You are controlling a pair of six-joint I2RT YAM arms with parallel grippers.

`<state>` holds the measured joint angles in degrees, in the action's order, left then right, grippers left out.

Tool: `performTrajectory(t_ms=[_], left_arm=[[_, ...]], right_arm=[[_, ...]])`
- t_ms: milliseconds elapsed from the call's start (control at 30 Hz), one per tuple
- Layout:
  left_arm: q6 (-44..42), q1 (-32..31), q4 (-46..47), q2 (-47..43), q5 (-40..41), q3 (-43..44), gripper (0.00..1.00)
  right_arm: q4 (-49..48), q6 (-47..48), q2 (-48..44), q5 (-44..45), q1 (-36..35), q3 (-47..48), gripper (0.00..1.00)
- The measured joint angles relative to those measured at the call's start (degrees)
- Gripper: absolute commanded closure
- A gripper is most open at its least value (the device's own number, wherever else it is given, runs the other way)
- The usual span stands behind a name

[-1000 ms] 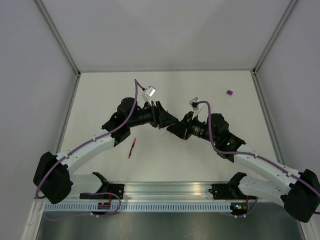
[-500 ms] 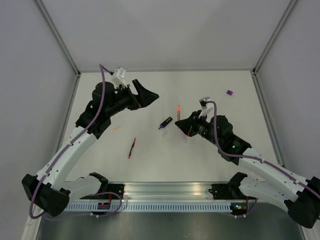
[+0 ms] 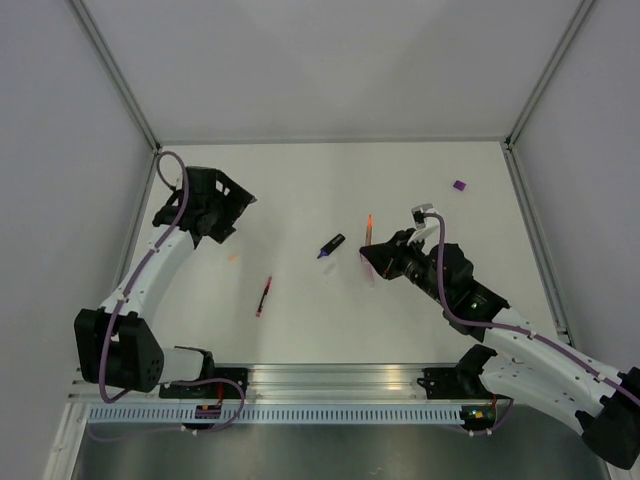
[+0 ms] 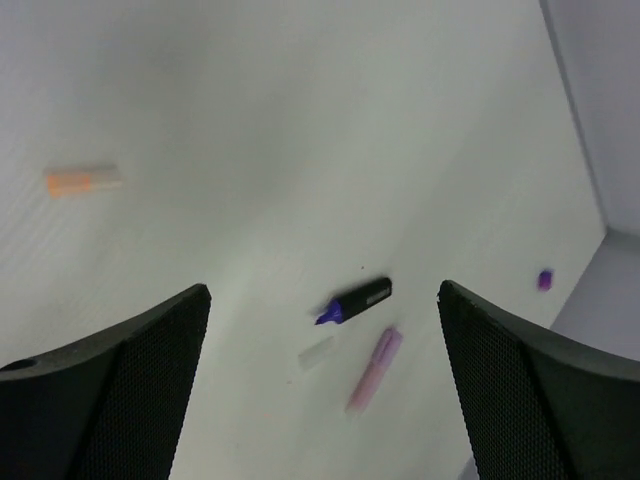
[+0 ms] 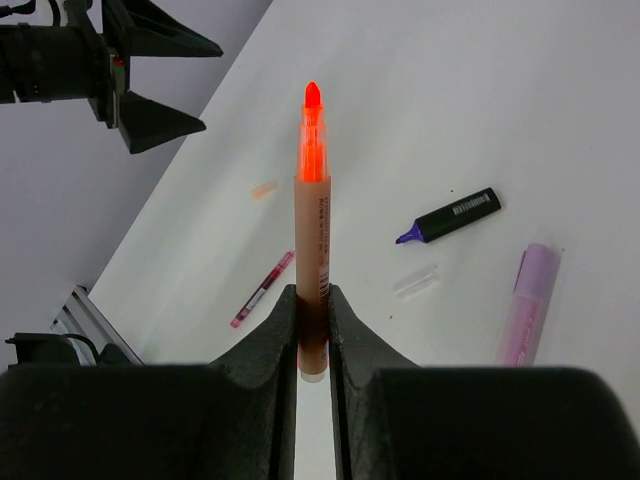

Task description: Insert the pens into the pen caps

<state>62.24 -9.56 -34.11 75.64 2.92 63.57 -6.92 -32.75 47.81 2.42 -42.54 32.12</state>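
Note:
My right gripper (image 5: 313, 297) is shut on the orange pen (image 5: 313, 225), held by its lower end with the bright uncapped tip pointing away; from above it shows as the orange pen (image 3: 368, 229) at table centre. My left gripper (image 4: 322, 290) is open and empty, up at the far left (image 3: 235, 210). On the table lie the black purple-tipped marker (image 4: 357, 299), the pale pink pen (image 4: 373, 368), a clear cap (image 4: 317, 351), the orange cap (image 4: 82, 181) and the red pen (image 3: 263, 296). The purple cap (image 3: 459, 186) sits far right.
White table enclosed by grey walls, with metal frame posts at the back corners (image 3: 155, 148). The left arm's link (image 3: 150, 270) runs along the left side. A rail (image 3: 340, 385) crosses the near edge.
My left gripper opened and swung away from the centre to the far left. The right gripper kept its hold on the orange pen and shifted slightly right.

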Motion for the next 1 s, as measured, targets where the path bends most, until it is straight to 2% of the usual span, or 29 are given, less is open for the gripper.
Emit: performTrajectory(t_ms=[33, 133, 200, 233, 367, 467, 533, 633, 800, 1000], left_arm=[[-3.85, 0.13, 2.51, 0.48, -0.9, -0.57, 0.04], [-19.74, -0.11, 10.75, 2.78, -6.36, -0.92, 0.04], [-29.11, -0.35, 11.52, 5.16, -8.35, 1.03, 0.07], [-34.01, -0.42, 10.54, 6.86, -8.96, 2.93, 0.1], [-52.83, -0.44, 7.19, 12.11, -7.26, 9.31, 0.12], [-66.07, -0.39, 3.87, 12.15, -6.29, 8.5, 0.15], [-72.96, -0.37, 1.07, 12.02, -7.04, 7.13, 0.21], [-79.36, -0.37, -4.39, 13.6, -9.25, 7.04, 0.28], [-83.52, -0.44, -11.41, 21.38, -10.99, 10.99, 0.36], [-85.42, -0.42, -13.9, 25.09, -10.03, 11.08, 0.37]], right_arm=[[-0.04, 0.0, -0.17, 0.0, 0.0, -0.09, 1.0], [-0.02, 0.02, -0.61, -0.09, 0.0, -0.37, 1.0], [-0.02, 0.02, -0.66, -0.33, 0.0, -0.42, 1.0], [-0.02, 0.0, -0.68, -0.48, 0.0, -0.46, 1.0], [-0.07, 0.02, -1.09, -0.98, 0.0, -0.68, 1.0], [-0.42, -0.02, -1.66, -1.07, 0.0, -1.14, 1.0], [-0.42, -0.02, -1.88, -1.09, 0.0, -1.22, 1.0], [-0.39, -0.02, -2.51, -1.16, 0.0, -1.25, 1.0], [-0.48, 0.0, -4.68, -1.16, 0.0, -1.49, 1.0], [-0.81, -0.02, -4.74, -1.53, 0.0, -1.49, 1.0]])
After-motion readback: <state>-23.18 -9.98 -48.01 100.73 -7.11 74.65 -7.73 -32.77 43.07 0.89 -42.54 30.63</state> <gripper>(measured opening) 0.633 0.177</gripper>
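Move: The orange cap lies on the table some 18 cm below my left hand, about 6 cm to its left and 2 cm back. The red pen lies about 12 cm back of that hand and 1 cm to its right; the black marker is some 17 cm to its right and 1 cm ahead, both also on the table. From my right hand, which already holds the orange pen, the cap is about 32 cm left, 10 cm ahead and 22 cm below. I swing my left hand about 5 cm forward, then draw it back and sink some 11 cm towards the orange cap, ending slightly back and left of where I began. On the way I turn the wrist roughly 80 degrees clockwise and tip the fingers down, narrowing them from wide open to about two-thirds, with no touch yet. My right hand keeps its grip on the orange pen, easing up and back a centimetre or two. ##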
